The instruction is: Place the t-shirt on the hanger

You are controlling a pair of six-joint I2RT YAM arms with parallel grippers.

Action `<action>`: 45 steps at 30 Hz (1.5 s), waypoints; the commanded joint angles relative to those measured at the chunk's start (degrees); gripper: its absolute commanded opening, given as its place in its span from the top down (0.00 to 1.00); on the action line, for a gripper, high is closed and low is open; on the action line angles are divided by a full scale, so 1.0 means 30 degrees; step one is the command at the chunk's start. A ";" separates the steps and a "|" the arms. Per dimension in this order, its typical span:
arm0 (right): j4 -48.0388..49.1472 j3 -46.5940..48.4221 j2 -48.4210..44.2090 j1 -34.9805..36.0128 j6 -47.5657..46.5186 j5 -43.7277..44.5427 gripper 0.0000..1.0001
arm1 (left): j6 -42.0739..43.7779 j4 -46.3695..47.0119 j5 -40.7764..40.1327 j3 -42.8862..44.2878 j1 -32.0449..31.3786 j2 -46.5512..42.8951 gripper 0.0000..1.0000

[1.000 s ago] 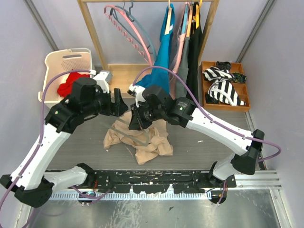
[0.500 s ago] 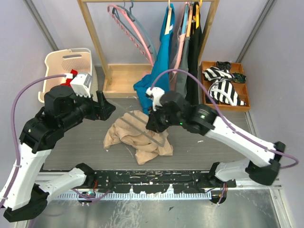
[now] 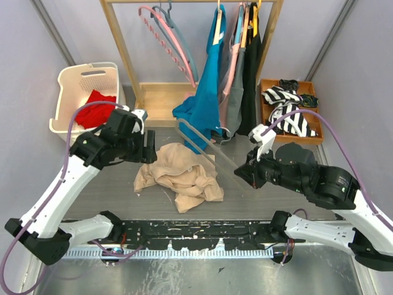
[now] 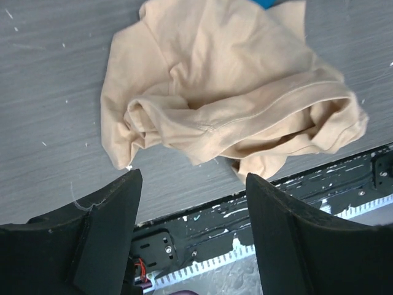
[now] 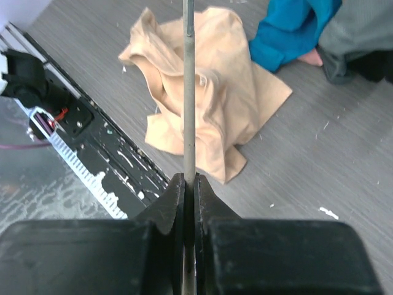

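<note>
The beige t-shirt (image 3: 180, 177) lies crumpled on the grey table; it also shows in the left wrist view (image 4: 227, 104) and the right wrist view (image 5: 209, 92). My right gripper (image 3: 244, 172) is shut on the pale grey hanger (image 3: 202, 145) and holds it up above the table, right of the shirt; in the right wrist view the hanger (image 5: 189, 92) runs straight out from the shut jaws (image 5: 189, 181). My left gripper (image 3: 149, 146) is open and empty, hovering above the shirt's left edge (image 4: 193, 203).
A wooden rack (image 3: 123, 43) at the back holds a pink hanger (image 3: 164, 43), a teal garment (image 3: 206, 92) and dark clothes. A white basket (image 3: 70, 80) with red cloth (image 3: 97, 104) stands back left. A wooden tray (image 3: 265, 114) with striped cloth stands back right.
My right gripper pulled back to the right, lifting the hanger off the shirt. My left arm moved down and nearer the shirt, still open.
</note>
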 commanded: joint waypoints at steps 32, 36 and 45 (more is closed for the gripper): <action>-0.0970 -0.4117 -0.7357 0.0058 0.3983 -0.4901 0.99 | -0.3272 0.4620 -0.6662 -0.6393 -0.4749 0.2185 0.40; -0.0944 -0.4630 -0.7415 0.0047 0.3998 -0.5128 0.99 | -0.3077 0.5481 -0.7102 -0.6286 -0.4723 0.2673 0.55; -0.1635 -0.4742 -0.6036 0.0041 0.2621 -0.4850 0.99 | -0.2794 0.5582 -0.6494 -0.5762 -0.4728 0.3809 0.85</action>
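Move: The T-shirt lies rumpled below my open left hand: the fold I will pinch is about 3 cm to its right, 1 cm ahead and 13 cm down, the shirt's middle some 9 cm right. The blue garment's lower end lies about 20 cm ahead and 15 cm right. The hanger in my right hand has its middle about 17 cm right of my left hand, slightly above. From my right hand, the T-shirt is some 19 cm left, 9 cm ahead and 21 cm below. I sink my left hand about 13 cm to the T-shirt, easing back a little at first and then forward again, while the wrist tips some 15 degrees so the fingers point more steeply down; near the bottom they close and pinch the near fold. My right hand keeps its grip on the hanger and draws it back about 8 cm, down and a bit right, away from the shirt. ##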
